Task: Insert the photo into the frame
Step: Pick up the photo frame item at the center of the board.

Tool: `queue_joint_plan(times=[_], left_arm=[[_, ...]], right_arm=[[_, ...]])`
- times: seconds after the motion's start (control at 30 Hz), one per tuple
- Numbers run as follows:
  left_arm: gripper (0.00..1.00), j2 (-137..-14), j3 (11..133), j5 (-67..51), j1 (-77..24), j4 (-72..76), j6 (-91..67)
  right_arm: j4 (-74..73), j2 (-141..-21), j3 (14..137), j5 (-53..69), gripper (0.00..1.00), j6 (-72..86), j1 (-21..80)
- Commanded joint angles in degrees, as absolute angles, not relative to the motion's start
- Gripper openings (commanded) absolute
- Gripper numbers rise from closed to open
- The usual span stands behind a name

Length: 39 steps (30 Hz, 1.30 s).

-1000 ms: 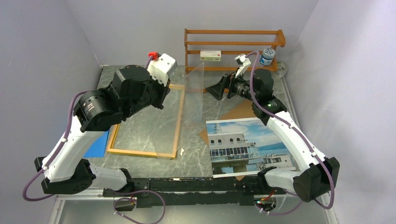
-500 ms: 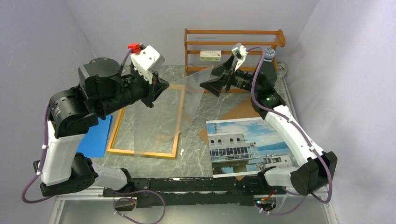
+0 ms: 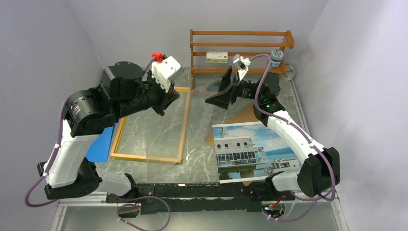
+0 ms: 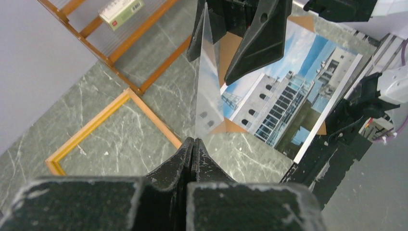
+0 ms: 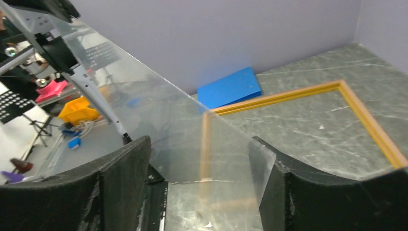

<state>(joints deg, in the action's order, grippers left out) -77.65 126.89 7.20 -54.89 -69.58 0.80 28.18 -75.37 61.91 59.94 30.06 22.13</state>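
Note:
The wood-coloured frame lies flat on the table, left of centre, but right of centre in the right wrist view. The photo of a white building lies face up at the right on brown cardboard. My left gripper is shut on one edge of a clear plastic sheet, held tilted above the frame's right rail. In the left wrist view the sheet runs edge-on from the shut jaws. My right gripper stands open with the sheet's far edge between its fingers.
An orange-brown shelf rack stands at the back with a small box on it and a jar beside it. A blue sheet lies left of the frame, partly under my left arm.
My left arm swung up and left, then came back down towards the frame with the clear sheet. My right gripper moved left and now straddles the sheet's edge, jaws slightly narrower.

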Motion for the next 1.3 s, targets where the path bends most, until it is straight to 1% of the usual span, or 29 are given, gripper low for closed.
queue_joint_plan(times=[0.0, 0.1, 0.17, 0.23, 0.4, 0.43, 0.53, 0.57, 0.63, 0.67, 0.7, 0.73, 0.77, 0.83, 0.87, 0.9, 0.93, 1.0, 1.1, 1.13, 1.27], left_arm=[[0.03, -75.2, 124.4, 6.3, -54.8, -66.4, 0.4], [0.03, -74.5, 123.7, 6.9, -54.8, -66.3, 0.4], [0.03, -73.9, 123.5, 7.1, -54.8, -66.2, 0.4], [0.03, -73.4, 123.3, 6.9, -54.8, -65.8, 0.4], [0.03, -72.8, 122.8, 5.7, -54.8, -65.6, -2.2], [0.03, -72.7, 122.9, 5.8, -54.8, -65.7, -2.3], [0.03, -72.3, 122.7, 5.4, -54.8, -65.2, -2.7], [0.03, -72.1, 122.7, 5.5, -54.8, -64.8, -3.1], [0.03, -71.8, 122.8, 5.8, -54.8, -64.0, -4.0], [0.04, -71.7, 122.9, 6.5, -54.8, -63.7, -4.7], [0.10, -71.8, 123.3, 7.1, -54.8, -63.7, -5.1], [0.19, -71.9, 123.6, 7.7, -54.8, -63.7, -5.5], [0.32, -72.0, 123.9, 8.3, -54.8, -63.7, -6.0], [0.63, -72.0, 124.1, 9.6, -54.8, -63.5, -6.6], [0.77, -72.1, 124.0, 10.3, -54.8, -63.4, -6.8], [0.87, -71.9, 123.8, 11.2, -54.8, -63.0, -7.0], [0.92, -71.7, 123.2, 12.5, -54.8, -62.4, -7.1], [0.94, -70.7, 121.1, 15.1, -54.8, -60.1, -6.8], [0.94, -67.7, 116.4, 16.1, -54.8, -55.5, -5.9], [0.94, -66.5, 114.4, 15.9, -54.8, -53.5, -5.6], [0.94, -62.6, 109.0, 15.7, -54.8, -46.4, -4.8]], right_arm=[[43.0, -75.5, 59.7, 66.9, 0.72, 38.2, 22.0], [44.6, -74.9, 58.4, 67.2, 0.60, 39.5, 22.0], [47.9, -74.3, 57.2, 67.7, 0.55, 41.3, 21.8], [54.6, -73.7, 55.2, 69.0, 0.50, 45.6, 21.5], [77.2, -75.6, 52.9, 71.0, 0.30, 65.9, 19.4], [82.6, -76.4, 52.9, 71.3, 0.25, 70.2, 19.0], [97.1, -79.8, 54.3, 71.1, 0.04, 83.1, 18.1], [97.9, -80.4, 55.0, 71.2, 0.00, 84.9, 17.8], [98.0, -80.5, 55.8, 71.9, 0.00, 85.6, 17.6], [97.6, -80.2, 55.9, 72.0, 0.00, 85.4, 17.4], [96.9, -79.9, 56.2, 72.1, 0.00, 85.1, 17.3], [95.4, -79.5, 56.5, 72.3, 0.00, 84.6, 17.0], [94.0, -79.0, 57.0, 72.4, 0.00, 84.0, 17.0], [89.0, -77.5, 58.0, 73.1, 0.00, 81.4, 16.8], [85.2, -76.5, 58.4, 73.4, 0.00, 79.0, 16.8], [80.3, -75.2, 58.7, 73.5, 0.00, 75.7, 16.7], [73.9, -73.6, 58.9, 73.5, 0.00, 69.6, 16.7], [56.8, -69.3, 59.5, 72.6, 0.00, 55.7, 16.7], [19.2, -63.1, 64.9, 66.1, 0.00, 28.5, 16.9], [9.4, -61.8, 66.7, 63.5, 0.00, 23.0, 17.0], [1.7, -58.1, 70.6, 58.0, 0.00, 19.7, 16.2]])
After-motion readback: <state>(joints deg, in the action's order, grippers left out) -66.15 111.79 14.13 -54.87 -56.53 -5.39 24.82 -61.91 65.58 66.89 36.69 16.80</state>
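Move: The clear sheet still hangs from the left hand's shut fingers. Its free corner already reaches between the right hand's open fingers, about 3 cm back from that hand point and level sideways. From the left hand that corner is some 15 cm right, 5 cm ahead and 9 cm lower. From the right hand, on the table some 38 cm below, the yellow frame lies about 27 cm left and 5 cm ahead, and the photo 20 cm right and 7 cm back. The clear sheet's free corner is pinched by the right hand, which draws back about 5 cm and slightly right, swinging some 15 degrees counter-clockwise as its fingers shut. Only then does the left hand, nearly still till now, open wide to let go and ease a couple of centimetres left; the right hand keeps its grip and rises about 6 cm, swinging back. ##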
